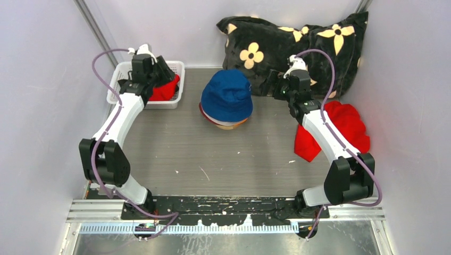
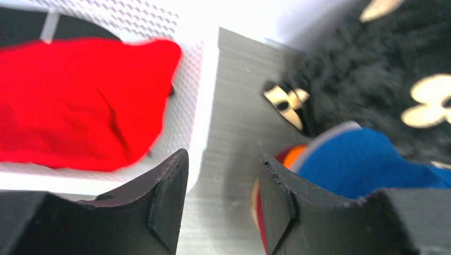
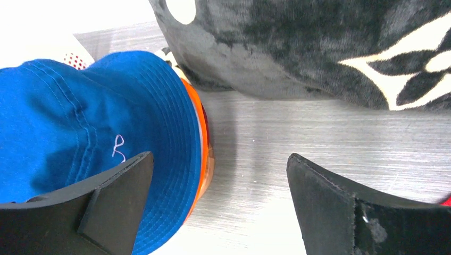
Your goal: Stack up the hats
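A stack of hats stands mid-table with the blue hat on top. Under it show a pale grey, an orange and a maroon brim. A red hat lies in the white basket, with a black hat behind it. My left gripper hangs over the basket's right edge, open and holding nothing. In the left wrist view its jaws frame bare table between the basket rim and the stack. My right gripper is wide open just right of the stack. Its left fingertip overlaps the blue hat.
A black pillow with cream flowers leans at the back right, close behind my right gripper. A bright red cloth bundle lies under the right arm by the right wall. Walls close in both sides.
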Available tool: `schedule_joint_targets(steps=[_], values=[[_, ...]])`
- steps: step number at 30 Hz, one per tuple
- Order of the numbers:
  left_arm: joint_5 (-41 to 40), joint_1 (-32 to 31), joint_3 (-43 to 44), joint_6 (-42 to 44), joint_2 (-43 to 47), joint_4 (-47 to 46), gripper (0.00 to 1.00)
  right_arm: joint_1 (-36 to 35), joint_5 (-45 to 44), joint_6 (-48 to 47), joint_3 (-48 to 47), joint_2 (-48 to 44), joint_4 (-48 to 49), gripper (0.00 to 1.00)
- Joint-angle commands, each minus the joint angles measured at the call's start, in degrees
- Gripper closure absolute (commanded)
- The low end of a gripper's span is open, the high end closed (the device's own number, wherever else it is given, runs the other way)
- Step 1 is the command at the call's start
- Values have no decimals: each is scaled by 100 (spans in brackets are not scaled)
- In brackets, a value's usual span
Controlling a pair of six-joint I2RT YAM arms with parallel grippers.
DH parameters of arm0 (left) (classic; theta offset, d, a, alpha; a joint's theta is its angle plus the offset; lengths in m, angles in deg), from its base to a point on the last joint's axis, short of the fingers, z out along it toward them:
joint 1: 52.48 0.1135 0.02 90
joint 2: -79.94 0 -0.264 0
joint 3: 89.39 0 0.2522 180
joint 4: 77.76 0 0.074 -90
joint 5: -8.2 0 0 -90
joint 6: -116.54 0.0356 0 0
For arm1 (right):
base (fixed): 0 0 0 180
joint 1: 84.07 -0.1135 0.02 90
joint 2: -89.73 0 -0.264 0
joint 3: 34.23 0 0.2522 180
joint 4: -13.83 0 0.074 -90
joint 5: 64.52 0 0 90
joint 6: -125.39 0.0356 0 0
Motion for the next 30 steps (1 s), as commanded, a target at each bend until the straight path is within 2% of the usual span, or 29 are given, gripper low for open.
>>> schedule_joint_targets(steps=[1,8,15,21,23,24,26,27,30], values=[[-1330,67,846,900,-696,513,48,16,-88,-187,-389,-202,17,0],[-1490,119,1919,1657,-2093,704,44,20,-15,-218,-384,-242,9,0],[-1273,213,2279,1766,-2892,693,45,21,-41,-240,-379,-233,10,0],[-1097,242,2316,1786,-3182,780,46,18,-38,-240,-369,-222,8,0],[-1094,256,2384,1788,-3292,846,54,16,-29,-239,-369,-232,12,0],[-1083,265,2404,1787,-3329,854,64,17,-36,-237,-364,-237,11,0],[-1052,277,2412,1816,-3329,825,97,19,-37,-234,-346,-258,14,0],[-1063,278,2412,1824,-3293,808,100,18,-37,-237,-336,-266,13,0],[-1005,272,2460,1871,-2955,807,100,17,-41,-231,-328,-306,31,0]])
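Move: The red hat in the white basket lies about 7 cm ahead of the left hand, 13 cm to its left and 17 cm below it. The black cloth in the same basket is some 13 cm farther left than the red hat and 2 cm farther out. The stacked blue hat stands about 23 cm to the left hand's right, 3 cm back and 6 cm lower. From the right hand the red hat lies roughly 55 cm left, 11 cm ahead and 15 cm below. With its fingers kept about half open, the left hand swings forward and to its left over the basket, then drops steeply onto the right-hand part of the red hat, ending about 16 cm lower and some 8 cm farther out, while the wrist rolls its left side up and tips the fingers further down, some 30 degrees in all. Once down, it all but stops and shuts the fingers almost fully, pinching a fold of the red cloth between the tips. ##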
